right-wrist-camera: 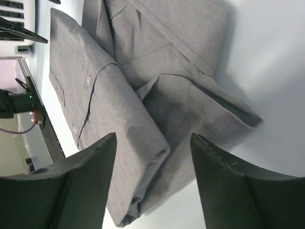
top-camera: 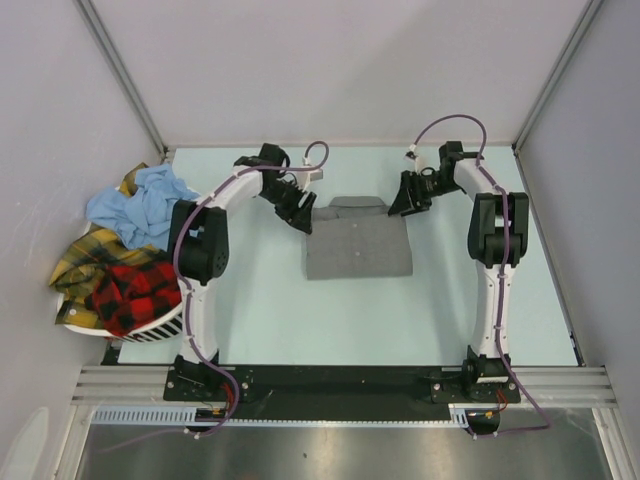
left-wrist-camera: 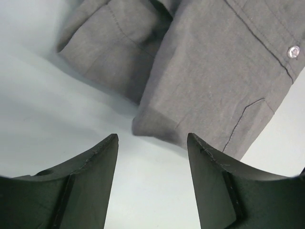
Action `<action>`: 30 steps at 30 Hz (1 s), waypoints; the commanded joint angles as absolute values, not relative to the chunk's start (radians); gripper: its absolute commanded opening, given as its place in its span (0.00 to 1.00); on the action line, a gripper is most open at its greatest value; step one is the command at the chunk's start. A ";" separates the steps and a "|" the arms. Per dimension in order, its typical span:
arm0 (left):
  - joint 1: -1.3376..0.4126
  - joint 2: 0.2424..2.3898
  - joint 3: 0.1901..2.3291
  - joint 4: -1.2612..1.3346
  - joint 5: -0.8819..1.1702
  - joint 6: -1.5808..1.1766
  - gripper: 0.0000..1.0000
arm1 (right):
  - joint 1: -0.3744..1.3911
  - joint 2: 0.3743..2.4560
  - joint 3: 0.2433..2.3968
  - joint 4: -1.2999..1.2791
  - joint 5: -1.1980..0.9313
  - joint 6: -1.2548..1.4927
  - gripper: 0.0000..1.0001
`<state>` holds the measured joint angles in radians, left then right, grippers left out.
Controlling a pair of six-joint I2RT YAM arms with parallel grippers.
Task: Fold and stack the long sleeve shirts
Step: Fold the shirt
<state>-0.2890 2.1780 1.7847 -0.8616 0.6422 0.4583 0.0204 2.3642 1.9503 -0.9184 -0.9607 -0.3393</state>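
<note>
A mid-grey long sleeve shirt (top-camera: 358, 245) lies folded into a rectangle at the middle of the table, collar toward the back. My left gripper (top-camera: 300, 215) hovers at its back left corner, open; in the left wrist view the grey shirt (left-wrist-camera: 214, 71) ends just ahead of the left gripper (left-wrist-camera: 152, 140), with bare table between the fingers. My right gripper (top-camera: 405, 200) is at the back right corner, open. In the right wrist view the right gripper (right-wrist-camera: 153, 138) straddles a folded edge of the grey shirt (right-wrist-camera: 143, 71) without closing on it.
A white slotted basket (top-camera: 150, 328) at the table's left edge holds a light blue shirt (top-camera: 140, 205), a yellow plaid shirt (top-camera: 85, 255) and a red-and-black plaid shirt (top-camera: 135, 285). Grey walls enclose the pale table (top-camera: 300, 320) on three sides.
</note>
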 commanded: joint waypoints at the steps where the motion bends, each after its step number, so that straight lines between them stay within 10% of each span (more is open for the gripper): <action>1: -0.301 2.174 1.795 -0.808 0.683 0.416 0.65 | 0.028 2.335 1.942 -0.942 -0.951 -0.405 0.66; 8: -0.291 2.175 1.779 -0.787 0.761 0.381 0.51 | 0.023 2.295 1.888 -0.936 -0.976 -0.423 0.30; 13: -0.279 2.160 1.782 -0.749 0.794 0.341 0.06 | 0.011 2.263 1.888 -0.930 -0.983 -0.405 0.00; 30: -0.230 2.269 2.002 -0.668 0.747 0.227 0.00 | -0.032 2.344 2.025 -0.708 -0.948 -0.181 0.00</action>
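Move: The left hand's far-left corner of the shirt's folded top layer sits about 1 cm ahead and 2 cm to its right, 1 cm below. The far-right corner is some 2 cm back and 2 cm below the right hand, not offset sideways. Between them the collar end lies 10 cm right and 3 cm ahead of the left hand; the folded shirt's middle is 10 cm right and 6 cm back of it, both 3 cm lower. After the right hand dips back, both pinch the top layer's corners and raise them forward some 5 cm. ##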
